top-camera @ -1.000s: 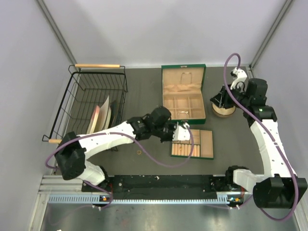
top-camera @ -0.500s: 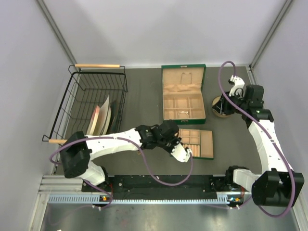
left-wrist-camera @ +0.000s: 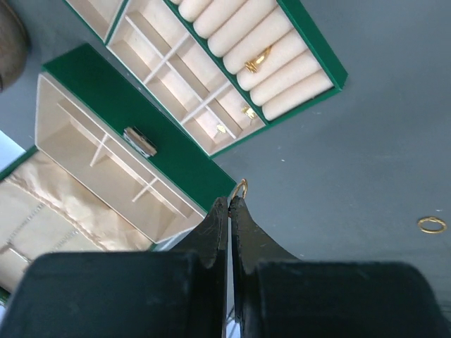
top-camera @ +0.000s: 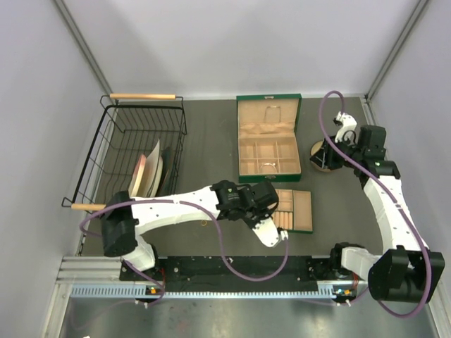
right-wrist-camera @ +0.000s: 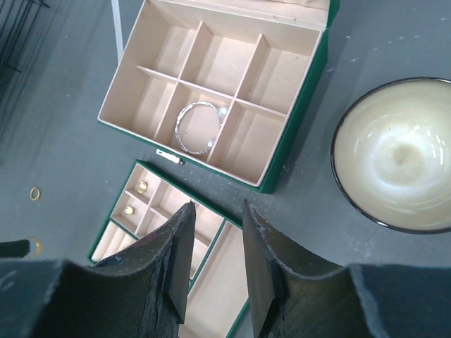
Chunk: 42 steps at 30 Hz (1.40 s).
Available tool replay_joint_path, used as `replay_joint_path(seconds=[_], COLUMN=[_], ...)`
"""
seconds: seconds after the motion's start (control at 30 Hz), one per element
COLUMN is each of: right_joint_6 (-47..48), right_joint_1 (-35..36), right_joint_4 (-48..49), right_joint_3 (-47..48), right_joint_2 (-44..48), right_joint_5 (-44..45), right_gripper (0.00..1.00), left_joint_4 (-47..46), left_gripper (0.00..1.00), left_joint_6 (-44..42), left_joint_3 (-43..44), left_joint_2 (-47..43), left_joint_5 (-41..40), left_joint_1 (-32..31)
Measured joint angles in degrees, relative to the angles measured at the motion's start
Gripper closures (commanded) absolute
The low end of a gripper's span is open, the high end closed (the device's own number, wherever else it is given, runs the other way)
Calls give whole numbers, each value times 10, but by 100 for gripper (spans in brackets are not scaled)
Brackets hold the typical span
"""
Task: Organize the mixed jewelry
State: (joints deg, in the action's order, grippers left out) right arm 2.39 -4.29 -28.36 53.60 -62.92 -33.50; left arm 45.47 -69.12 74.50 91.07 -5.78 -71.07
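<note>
In the left wrist view my left gripper (left-wrist-camera: pixel 231 199) is shut on a small gold ring (left-wrist-camera: pixel 241 190) that pokes out past its tips, above the dark table beside the green box. The tan tray (left-wrist-camera: pixel 320 55) holds another gold ring (left-wrist-camera: pixel 257 58) on its rolls and two studs (left-wrist-camera: pixel 248 111) in two separate small compartments. One loose ring (left-wrist-camera: pixel 431 224) lies on the table. From above, the left gripper (top-camera: pixel 276 239) hangs near the tray's (top-camera: pixel 304 211) front left corner. My right gripper (right-wrist-camera: pixel 217 205) is open and holds nothing, high up by the round bowl.
The open green box (top-camera: pixel 268 148) stands behind the tray, with a silver bracelet (right-wrist-camera: pixel 197 127) in one compartment. A round bowl (right-wrist-camera: pixel 398 155) sits to its right. A black wire basket (top-camera: pixel 134 151) with plates is at the left.
My left arm has turned at the wrist, almost on the spot, gripper still shut. The right gripper came down a little and is still moving.
</note>
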Motion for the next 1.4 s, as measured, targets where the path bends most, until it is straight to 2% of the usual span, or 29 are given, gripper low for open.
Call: replay_joint_path(seconds=[0.2, 0.37, 0.73, 0.93, 1.4], right_joint_6=[0, 0, -1, -4, -4], right_joint_1=[0, 0, 0, 0, 0], right_joint_4=[-2, -7, -19, -28, -32], right_joint_3=[0, 0, 0, 0, 0], right_joint_2=[8, 27, 35, 36, 36], right_joint_5=[-26, -45, -87, -104, -117], right_gripper=[66, 66, 66, 66, 66], left_joint_4=[-26, -72, -193, -225, -260], left_gripper=[100, 100, 100, 100, 100], left_joint_6=[-62, -119, -238, -271, -323], left_joint_3=[24, 22, -21, -33, -83], left_joint_2=[40, 56, 91, 118, 120], left_joint_5=[7, 44, 125, 145, 172], left_joint_1=[-5, -10, -12, -10, 21])
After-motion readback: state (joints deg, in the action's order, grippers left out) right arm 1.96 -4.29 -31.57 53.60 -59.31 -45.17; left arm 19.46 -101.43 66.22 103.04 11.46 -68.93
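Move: The ring roll free for the held ring, near the middle of the tray's row, lies about 8 cm right, 1 cm back and 11 cm below the left hand. The gold ring already in the rolls is some 4 cm right and 3 cm back; the loose ring is about 15 cm left and 5 cm back on the table; the jewelry box is 16 cm ahead, 5 cm right. From the right hand, that ring roll is about 15 cm back, 12 cm left and 17 cm down. The small gold ring, still pinched upright in the left fingertips, is carried about 10 cm to the right, across the tray to its ring rolls, then eased back left a little while most of the roughly 8 cm descent is made; the wrist turns some 35 degrees clockwise. The empty right hand backs off a few centimetres back, left and up, its fingers staying part open. ##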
